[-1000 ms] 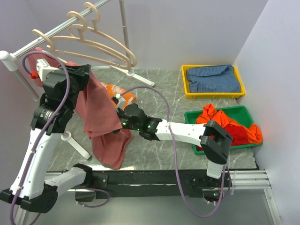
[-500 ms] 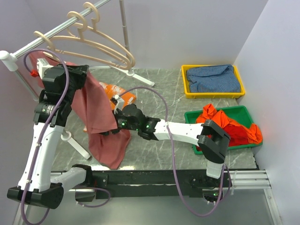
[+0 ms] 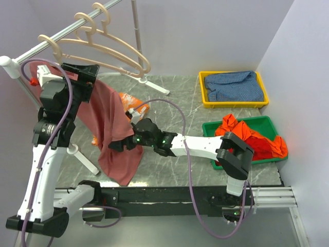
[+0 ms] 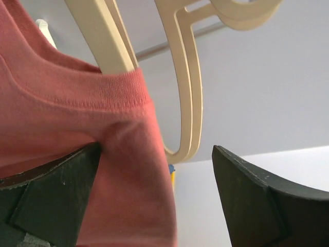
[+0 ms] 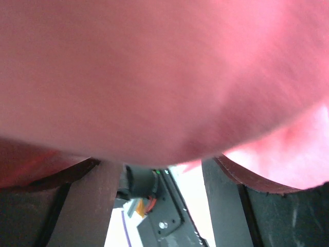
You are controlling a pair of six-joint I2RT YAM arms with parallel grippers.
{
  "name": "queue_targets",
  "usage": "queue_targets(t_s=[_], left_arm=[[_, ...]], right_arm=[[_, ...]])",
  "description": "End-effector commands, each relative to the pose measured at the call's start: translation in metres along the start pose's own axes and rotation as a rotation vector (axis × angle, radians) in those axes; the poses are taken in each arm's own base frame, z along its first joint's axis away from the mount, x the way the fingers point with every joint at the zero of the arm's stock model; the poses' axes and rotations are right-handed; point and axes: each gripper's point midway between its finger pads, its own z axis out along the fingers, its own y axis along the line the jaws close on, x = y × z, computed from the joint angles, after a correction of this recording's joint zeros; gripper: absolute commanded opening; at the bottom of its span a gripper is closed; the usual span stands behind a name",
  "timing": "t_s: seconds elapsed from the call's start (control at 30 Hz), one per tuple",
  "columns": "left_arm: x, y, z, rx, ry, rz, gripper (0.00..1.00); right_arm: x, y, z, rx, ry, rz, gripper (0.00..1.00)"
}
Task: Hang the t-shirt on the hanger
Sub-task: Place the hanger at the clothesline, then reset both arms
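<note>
The dusty-rose t-shirt (image 3: 110, 128) hangs from the rack's near end down to the table. In the left wrist view its ribbed collar (image 4: 103, 90) sits over one arm of a pale beige hanger (image 4: 100, 36), one of three alike (image 3: 134, 59). My left gripper (image 3: 82, 69) (image 4: 157, 149) is raised to the collar with its jaws wide open. Fabric lies against its left finger (image 4: 51, 200). My right gripper (image 3: 117, 145) (image 5: 159, 164) is pushed into the shirt's lower half. Its jaws stand apart, and fabric drapes over the tips.
A metal rack rail (image 3: 61, 35) carries the hangers, and its white feet (image 3: 85, 160) rest on the marble table. An orange cloth with white marks (image 3: 134, 103) lies behind the shirt. At the right are a yellow bin (image 3: 205, 98) with blue cloth and a green bin (image 3: 267, 122) with a red-orange garment.
My left gripper has opened wide and let go of the collar, which stays on the hanger. My right gripper has slid a little lower against the shirt.
</note>
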Motion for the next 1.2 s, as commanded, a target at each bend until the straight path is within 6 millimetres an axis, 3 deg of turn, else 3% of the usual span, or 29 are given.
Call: queue_targets(t_s=[0.0,0.2,0.5,0.6,0.63,0.67,0.73,0.77,0.83,0.9,1.0,1.1,1.13,1.17], left_arm=[[0.003,-0.003,-0.022,0.037,0.039,0.056,0.96],[0.017,0.016,-0.048,0.029,0.109,0.137,0.96],[-0.001,0.024,-0.105,0.032,0.086,0.381,0.96],[0.0,-0.003,-0.124,0.172,0.107,0.474,0.96],[-0.005,-0.023,-0.134,0.237,0.099,0.516,0.96],[-0.003,-0.033,-0.13,0.263,0.121,0.528,0.96],[-0.013,-0.07,-0.143,0.384,0.085,0.546,0.96],[-0.012,-0.078,-0.137,0.401,0.092,0.547,0.96],[-0.005,-0.105,-0.146,0.51,0.149,0.553,0.96],[0.006,-0.12,-0.132,0.561,0.215,0.526,0.96],[0.02,-0.126,-0.114,0.601,0.272,0.497,0.96],[0.056,-0.126,-0.095,0.6,0.337,0.492,0.96],[0.089,-0.127,-0.087,0.552,0.359,0.493,0.96],[0.108,-0.127,-0.086,0.537,0.38,0.518,0.96]], right_arm=[[-0.024,0.012,-0.019,-0.012,-0.087,-0.032,0.7],[-0.025,-0.004,-0.031,0.038,-0.123,-0.038,0.7],[-0.028,-0.025,-0.065,0.138,-0.191,-0.079,0.7],[-0.033,-0.027,-0.084,0.163,-0.23,-0.087,0.7],[-0.037,-0.031,-0.091,0.189,-0.257,-0.083,0.7],[-0.041,-0.03,-0.103,0.196,-0.283,-0.082,0.7],[-0.048,-0.036,-0.125,0.236,-0.343,-0.07,0.7],[-0.049,-0.04,-0.134,0.259,-0.359,-0.067,0.7],[-0.059,-0.045,-0.159,0.309,-0.431,-0.056,0.71],[-0.062,-0.052,-0.176,0.355,-0.461,-0.065,0.71],[-0.074,-0.062,-0.21,0.437,-0.55,-0.066,0.72],[-0.088,-0.073,-0.244,0.541,-0.64,-0.07,0.74],[-0.093,-0.072,-0.254,0.556,-0.665,-0.071,0.74],[-0.094,-0.08,-0.263,0.615,-0.675,-0.081,0.75]])
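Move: Just clear of the left fingers, the pink t-shirt's hanger is about 5 cm ahead, 3 cm left and 4 cm above. The spare hangers are some 12 cm ahead and 6 cm right, 3 cm above. From the right hand, at the cloth's lower part, the t-shirt's middle lies roughly 8 cm left, 6 cm ahead and 10 cm up; the orange cloth is 12 cm ahead, 2 cm left and 15 cm below. Backing off about 14 cm from the hanger with fingers already wide open, the left hand dips slightly, then rises well above its starting height, rolling left side up and tipping upward; finally it swings right and a little forward, turning clockwise. The half-open right hand sinks briefly, then sweeps about 22 cm right and up, coming free of the t-shirt's lower part and turning clockwise. ##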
